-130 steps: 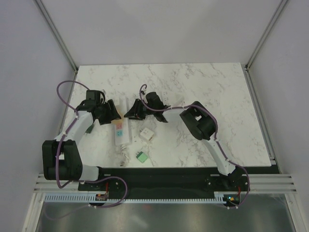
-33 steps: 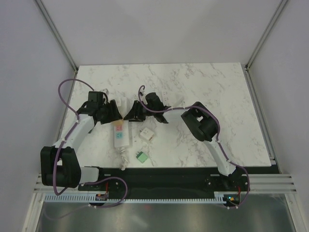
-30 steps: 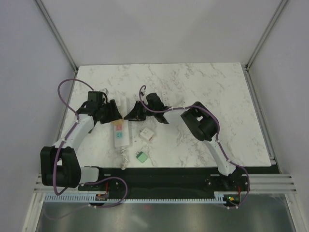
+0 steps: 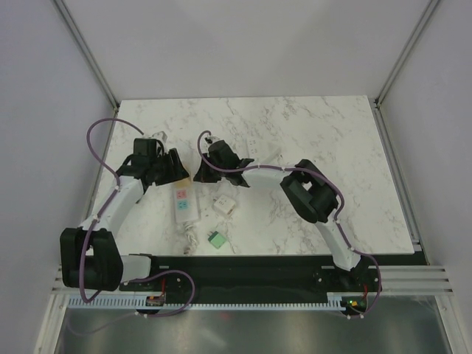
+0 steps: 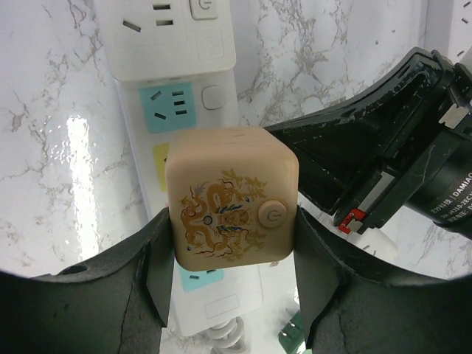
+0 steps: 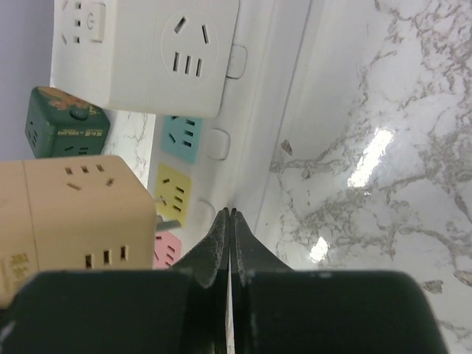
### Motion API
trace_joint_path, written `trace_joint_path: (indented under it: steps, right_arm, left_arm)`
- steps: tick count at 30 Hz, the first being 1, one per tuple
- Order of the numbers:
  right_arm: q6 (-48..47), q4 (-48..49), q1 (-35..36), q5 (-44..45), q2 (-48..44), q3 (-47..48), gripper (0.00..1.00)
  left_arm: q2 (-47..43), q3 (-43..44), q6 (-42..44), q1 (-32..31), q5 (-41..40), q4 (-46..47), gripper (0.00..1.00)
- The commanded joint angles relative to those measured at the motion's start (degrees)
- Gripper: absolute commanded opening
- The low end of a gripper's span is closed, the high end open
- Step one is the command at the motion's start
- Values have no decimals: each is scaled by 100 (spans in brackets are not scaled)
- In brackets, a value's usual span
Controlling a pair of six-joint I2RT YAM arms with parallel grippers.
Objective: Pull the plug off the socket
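Observation:
The plug (image 5: 232, 195) is a beige cube with a gold dragon and a round button. My left gripper (image 5: 232, 243) is shut on its two sides, holding it over the socket (image 5: 181, 110). The socket is a long white strip (image 4: 186, 206) with pink, yellow and blue outlet faces. In the right wrist view a metal prong shows between the plug (image 6: 74, 221) and the socket (image 6: 254, 110); I cannot tell whether its tip is still in. My right gripper (image 6: 230, 215) is shut with nothing in it, its tips pressed on the socket's edge. From above, my left gripper (image 4: 175, 168) and right gripper (image 4: 199, 175) face each other across the socket's far part.
A white cube adapter (image 4: 223, 205) lies just right of the socket. A green cube adapter (image 4: 215, 240) sits near the front edge, by the socket's coiled cord (image 4: 189, 240). White marble table (image 4: 310, 147).
My right gripper has closed and is on the socket beside the plug. My left gripper still holds the plug and has barely moved.

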Motion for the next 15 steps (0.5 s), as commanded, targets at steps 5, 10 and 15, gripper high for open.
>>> trace_joint_path:
  steps: [5,10,15]
  right_arm:
    - [-955,-909,-48,279,-1096,-492,0]
    - [-1289,-1094,-31,358,-1809,-1264,0]
    - [-1395,-981,-13,262,-2311,-1854,0]
  left_arm:
    - [-570,122,-33,-2,-670,236,2]
    - [-1053,183,-313,-1,-2327,-228,2]
    - [-1160,552,-577,-1,-3509,-721,2]
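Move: The left hand already holds the orange plug, its prongs apparently out. The yellow socket lies about 6 cm below the left hand and 1 cm to its left, level fore and aft; the white plug on the strip is 8 cm ahead and 2 cm left; the green plug is 13 cm left, 3 cm back. From the shut right hand, the yellow socket is some 5 cm left and 1 cm back, and the white block 8 cm right and 8 cm back. Carry the orange plug up and away from the strip with the left gripper, slowly at first and then faster, about 7 cm left towards the green plug's side while rising 5 cm; keep the grip and swing the wrist counter-clockwise some 20 degrees. Meanwhile withdraw the shut right gripper from the strip's right edge, right and back towards the white block, climbing later. ##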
